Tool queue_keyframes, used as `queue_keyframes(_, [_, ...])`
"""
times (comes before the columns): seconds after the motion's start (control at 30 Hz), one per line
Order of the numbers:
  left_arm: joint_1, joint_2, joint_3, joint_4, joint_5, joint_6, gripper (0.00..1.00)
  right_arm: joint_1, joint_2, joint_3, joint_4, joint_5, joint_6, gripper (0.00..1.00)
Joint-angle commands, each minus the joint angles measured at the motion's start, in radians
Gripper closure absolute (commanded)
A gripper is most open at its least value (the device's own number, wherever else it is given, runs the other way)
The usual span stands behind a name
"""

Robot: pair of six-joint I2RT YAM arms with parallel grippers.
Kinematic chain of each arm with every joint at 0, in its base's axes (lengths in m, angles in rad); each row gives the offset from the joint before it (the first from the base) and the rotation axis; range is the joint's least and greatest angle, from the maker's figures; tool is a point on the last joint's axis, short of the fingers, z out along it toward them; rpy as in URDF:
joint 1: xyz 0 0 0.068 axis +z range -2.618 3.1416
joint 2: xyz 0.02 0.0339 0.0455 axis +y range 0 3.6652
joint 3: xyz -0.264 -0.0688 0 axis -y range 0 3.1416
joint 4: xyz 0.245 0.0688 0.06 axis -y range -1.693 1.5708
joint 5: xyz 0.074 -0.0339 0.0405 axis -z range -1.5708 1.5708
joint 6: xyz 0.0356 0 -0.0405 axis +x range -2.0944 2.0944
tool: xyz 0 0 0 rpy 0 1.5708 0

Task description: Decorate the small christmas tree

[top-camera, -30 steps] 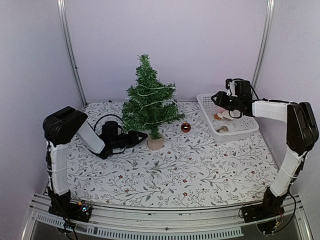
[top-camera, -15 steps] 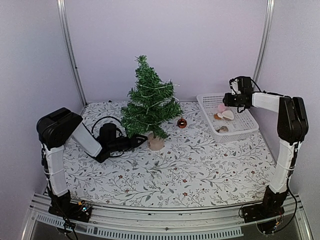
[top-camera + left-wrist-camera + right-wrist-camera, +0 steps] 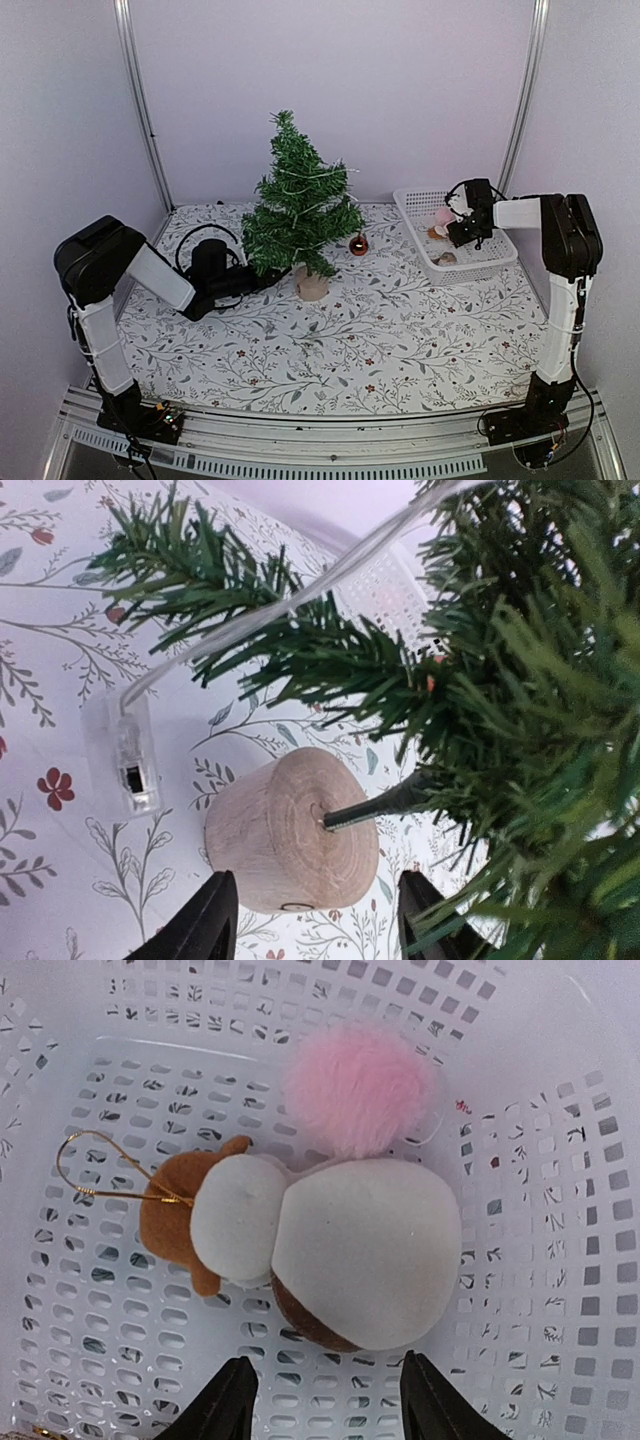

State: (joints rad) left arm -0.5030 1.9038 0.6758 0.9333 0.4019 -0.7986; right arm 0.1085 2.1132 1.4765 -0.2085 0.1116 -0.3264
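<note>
The small christmas tree [image 3: 300, 205] stands at the back middle on its pale wooden stump [image 3: 311, 287], with a thin light wire wound through it and a red bauble [image 3: 358, 245] at its right lower branches. My left gripper [image 3: 268, 280] lies low, left of the stump. In the left wrist view the left gripper [image 3: 318, 925] is open, its fingertips either side of the stump [image 3: 290, 830] without touching it. My right gripper [image 3: 452, 232] hangs inside the white basket [image 3: 425, 255]. It [image 3: 325, 1400] is open just above a brown-and-white plush ornament [image 3: 350, 1250] with a gold loop [image 3: 90, 1160].
A pink pom-pom [image 3: 360, 1085] lies against the plush ornament in the basket. Another small ornament [image 3: 447, 259] sits nearer the basket's front. The light string's clear switch box [image 3: 128, 765] lies on the floral cloth beside the stump. Metal frame posts [image 3: 140, 100] stand at the back corners.
The left gripper has opened and risen slightly at the stump. The right gripper has dropped from above the basket down into it. The bauble has shifted slightly left.
</note>
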Motion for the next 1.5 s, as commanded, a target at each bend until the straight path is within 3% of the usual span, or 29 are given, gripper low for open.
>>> queue_keyframes(0.0, [0.003, -0.031, 0.014, -0.045, -0.009, 0.029, 0.44, 0.0, 0.042, 0.019, 0.129, 0.026, -0.093, 0.47])
queue_keyframes(0.33, [0.009, -0.123, 0.003, -0.13, -0.037, 0.071, 0.44, 0.0, 0.172, 0.116, 0.148, 0.061, -0.144, 0.54])
queue_keyframes(0.43, [0.013, -0.147, 0.0, -0.157, -0.041, 0.085, 0.44, -0.001, 0.193, 0.135, 0.138, 0.052, -0.15, 0.66])
queue_keyframes(0.57, [0.018, -0.187, -0.018, -0.176, -0.051, 0.102, 0.44, -0.001, 0.172, 0.133, 0.111, 0.054, -0.133, 0.93])
queue_keyframes(0.63, [0.019, -0.213, -0.031, -0.184, -0.059, 0.109, 0.45, 0.002, 0.117, 0.106, 0.108, 0.052, -0.123, 1.0])
queue_keyframes(0.9, [0.02, -0.332, -0.082, -0.226, -0.099, 0.147, 0.45, 0.002, -0.17, 0.007, 0.059, -0.07, -0.077, 1.0])
queue_keyframes(1.27, [0.024, -0.598, -0.179, -0.364, -0.215, 0.224, 0.41, 0.059, -0.487, -0.139, -0.114, -0.334, 0.112, 1.0])
queue_keyframes(1.47, [0.027, -0.782, -0.26, -0.463, -0.233, 0.272, 0.4, 0.142, -0.69, -0.252, -0.212, -0.588, 0.193, 1.0])
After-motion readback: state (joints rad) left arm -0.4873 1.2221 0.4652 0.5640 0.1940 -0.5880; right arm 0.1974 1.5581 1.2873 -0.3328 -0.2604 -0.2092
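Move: The plush ornament lies in the white basket about 6 cm ahead of the right fingers, 1 cm to their left and 3 cm below. The pink pompom sits some 5 cm beyond it, and a small brown ornament is about 4 cm back from the hand and 6 cm to its left. From the left hand the plush is roughly 50 cm to the right and 19 cm ahead; the tree's wooden base stands about 3 cm ahead and 6 cm to that hand's right. The plush ornament is reached by the right hand sliding some 4 cm forward and a little down; its fingers shut on the near side of the plush by the neck, then carry it steeply up about 20 cm, swinging back and left towards the tree while the wrist rolls left side up and turns counter-clockwise. Meanwhile the left hand, fingers still open, draws up, left and back from the tree base, tipping upward. ##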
